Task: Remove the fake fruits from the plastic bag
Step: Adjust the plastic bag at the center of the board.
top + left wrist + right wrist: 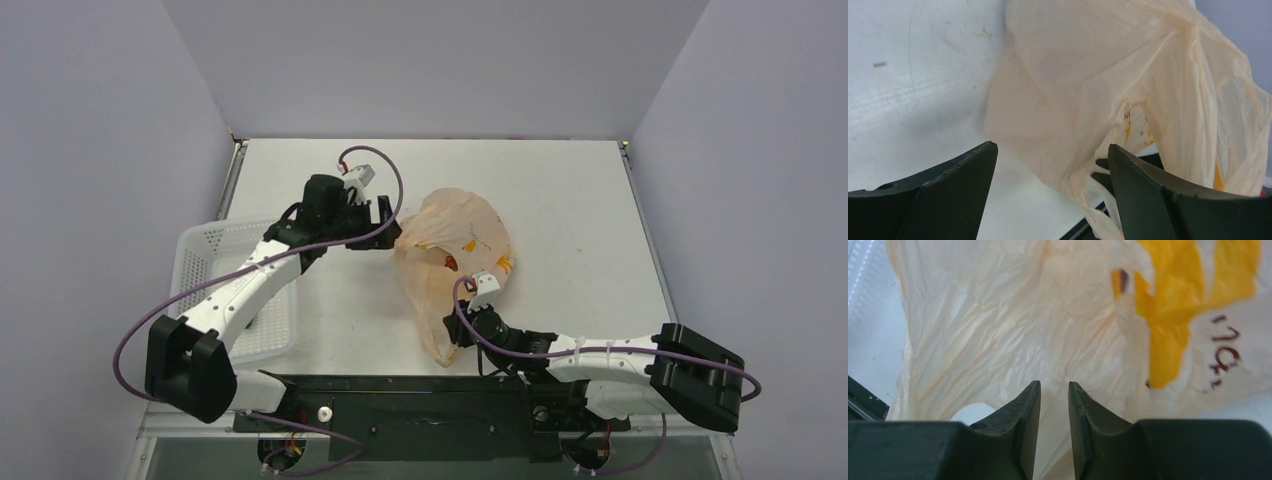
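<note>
The peach-orange plastic bag (455,270) lies crumpled at the middle of the table, with yellow-orange print on it. A small red fake fruit (450,262) shows through its film; the other fruits are hidden inside. My left gripper (388,215) is at the bag's upper left edge. In the left wrist view it (1050,147) stands wide open, and a twisted fold of the bag (1088,100) hangs between the jaws without touching them. My right gripper (462,325) is at the bag's lower end. Its jaws (1054,385) stand close together with nothing pinched between them.
A white mesh basket (200,240) stands at the left under the left arm. The black base rail (400,400) runs along the near edge, just below the bag's lower end. Grey walls close in the table on three sides.
</note>
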Controlling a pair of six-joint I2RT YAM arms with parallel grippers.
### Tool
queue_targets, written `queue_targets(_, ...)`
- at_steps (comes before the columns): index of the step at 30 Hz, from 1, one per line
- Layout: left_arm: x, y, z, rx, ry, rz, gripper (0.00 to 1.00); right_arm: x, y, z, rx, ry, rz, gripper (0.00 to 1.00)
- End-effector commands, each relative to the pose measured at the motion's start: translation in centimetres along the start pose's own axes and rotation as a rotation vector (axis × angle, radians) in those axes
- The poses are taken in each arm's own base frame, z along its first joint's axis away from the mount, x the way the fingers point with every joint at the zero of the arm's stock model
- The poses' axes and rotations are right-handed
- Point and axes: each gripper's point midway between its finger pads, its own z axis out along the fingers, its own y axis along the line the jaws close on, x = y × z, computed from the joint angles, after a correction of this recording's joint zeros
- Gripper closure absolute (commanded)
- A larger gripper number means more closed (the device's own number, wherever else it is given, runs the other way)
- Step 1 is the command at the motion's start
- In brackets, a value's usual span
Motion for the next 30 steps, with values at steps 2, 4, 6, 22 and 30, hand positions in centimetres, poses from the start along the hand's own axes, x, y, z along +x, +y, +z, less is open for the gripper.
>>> queue_targets(2,3.1,-2.3,-4.5,0.118,-0.035,-0.125,0.18,-0.9,1.2,0.3,-0.09,-0.103,0.113,0.76)
queue_targets(4,5.3,-2.5,-5.8,0.151,-0.044,-0.146,0.17,-1.1,1.4,0.1,-0.094,-0.102,0.111,0.76)
queue_targets(6,8.2,-2.2,-6.8,0.176,-0.041,-0.188,0.16,-1.5,1.5,-0.2,-0.096,-0.102,0.113,0.76)
queue_targets(22,10.7,-16.2,-9.1,0.46,-0.226,-0.1,0.19,-6.5,-1.9,-5.2,0.089,-0.074,0.091,0.46)
queue_targets(30,11.1,-17.0,-4.7,0.31,-0.26,0.0,0.17,-9.4,-6.2,-6.5,0.273,-0.172,0.114,0.23)
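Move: The plastic bag's near end, its open mouth, lies about 19 cm back from the left hand, 8 cm to its right and 13 cm below. The red fruit inside is only some 4 cm back and 10 cm right, 14 cm down; the white basket stands about 30 cm left and 9 cm back. From the right hand, the near end is roughly 3 cm back and 1 cm left, about level, the red fruit 12 cm straight ahead. Towards the bag's near end the left hand sweeps quickly back some 20 cm, first drifting slightly left, then swinging well to the right, rolled about 20 degrees left side down, fingers staying wide open. The right hand dips 2 cm at the bag mouth, then rises about 10 cm and shifts 6 cm right over the bag's right side, its nearly shut fingers spreading wide and turning clockwise late on. ##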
